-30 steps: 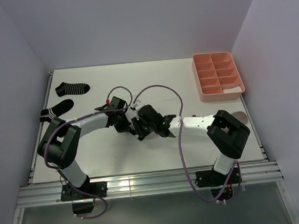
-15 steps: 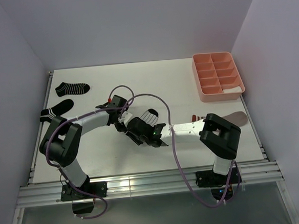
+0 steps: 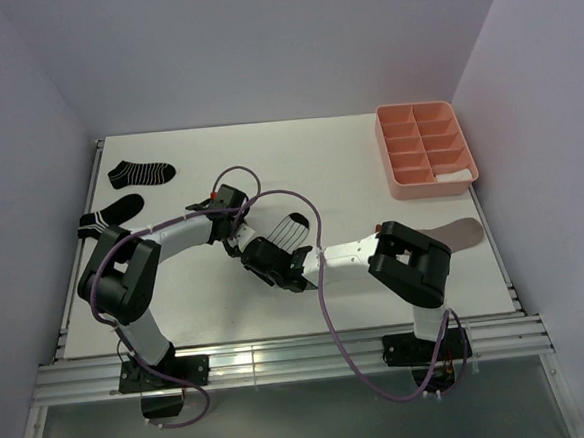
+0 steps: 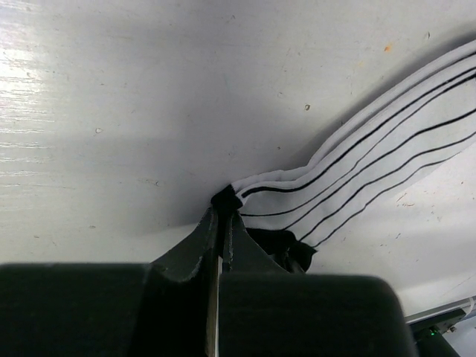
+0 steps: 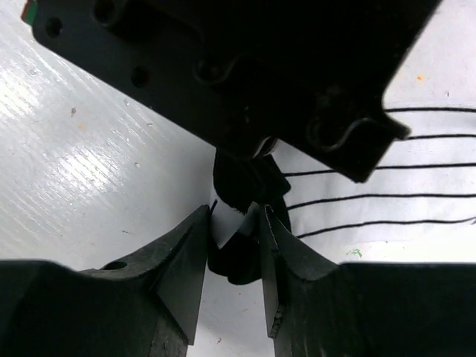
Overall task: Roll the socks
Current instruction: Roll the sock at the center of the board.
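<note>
A white thin-striped sock (image 3: 291, 227) with a black end lies at mid-table. In the left wrist view my left gripper (image 4: 223, 205) is shut on the black tip of this sock (image 4: 372, 160). My right gripper (image 5: 233, 213) faces it from the near side, its fingers part open around a bunched fold of the same black end (image 5: 242, 256). In the top view the left gripper (image 3: 237, 241) and right gripper (image 3: 257, 258) meet at the sock's left end. Two black white-striped socks (image 3: 140, 172) (image 3: 111, 214) lie far left. A taupe sock (image 3: 455, 233) lies right.
A pink divided tray (image 3: 406, 131) stands at the back right, with a white sock (image 3: 456, 175) in its near right compartment. The right arm's purple cable (image 3: 321, 277) loops over the table's middle. Walls close in the table on three sides.
My right gripper has turned and come down a little, uncovering the striped sock, which now shows stretched out toward the back right. The left gripper has stayed put, still clamped.
</note>
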Available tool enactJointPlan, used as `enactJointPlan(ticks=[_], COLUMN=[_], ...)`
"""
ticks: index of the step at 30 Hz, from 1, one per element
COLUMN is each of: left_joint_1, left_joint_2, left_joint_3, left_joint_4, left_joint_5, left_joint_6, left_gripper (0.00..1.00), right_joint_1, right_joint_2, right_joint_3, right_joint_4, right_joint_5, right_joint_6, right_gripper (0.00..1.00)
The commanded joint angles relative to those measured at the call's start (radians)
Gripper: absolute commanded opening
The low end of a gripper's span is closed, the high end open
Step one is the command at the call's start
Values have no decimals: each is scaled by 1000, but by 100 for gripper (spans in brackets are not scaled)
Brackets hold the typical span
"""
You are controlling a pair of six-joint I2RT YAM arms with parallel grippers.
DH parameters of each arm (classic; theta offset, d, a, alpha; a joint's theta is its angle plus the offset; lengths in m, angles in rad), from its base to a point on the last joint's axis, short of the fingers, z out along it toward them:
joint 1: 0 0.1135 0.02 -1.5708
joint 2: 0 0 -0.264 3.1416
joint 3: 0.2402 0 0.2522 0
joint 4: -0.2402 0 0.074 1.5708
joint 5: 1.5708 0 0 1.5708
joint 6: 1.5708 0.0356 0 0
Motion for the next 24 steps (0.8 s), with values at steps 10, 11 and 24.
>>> enactJointPlan(ticks=[10, 11, 24], left_joint_1=[-11, -9, 49], left_joint_2=[34, 27, -222], left_joint_3=[11, 11, -131], left_joint_4=[-54, -51, 85], left_joint_5=[-22, -22, -85], left_joint_6=[65, 62, -53], left_gripper=[0, 0, 49], right_joint_1=[2, 1, -228], right_joint_2=[80, 82, -15], right_joint_3=[-4, -10, -109], right_joint_4=[-26, -23, 86], right_joint_5=[61, 41, -716], right_joint_6=[48, 53, 240], right_gripper=[20, 7, 0])
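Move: The left hand already pinches the far-left corner of the sock's near black end; that end's middle lies some 2 cm to its right and 1 cm back. From the open right hand, the same black end's middle is barely 1 cm ahead and 1 cm left, at fingertip height. The striped body runs out ahead and right, its middle about 5 cm ahead and 5 cm right of the right hand; the far black end is roughly 10 cm ahead and 9 cm right. Nearly in place, the right hand eases about half a centimetre forward and down as its open fingers close on the near side of the rolled black end, then keeps that pinch and rolls some 20 degrees, its left side rising. Only after that grip is shut does the left hand open about halfway, let go of its corner and back off roughly 2 cm to the left and 1 cm up. ##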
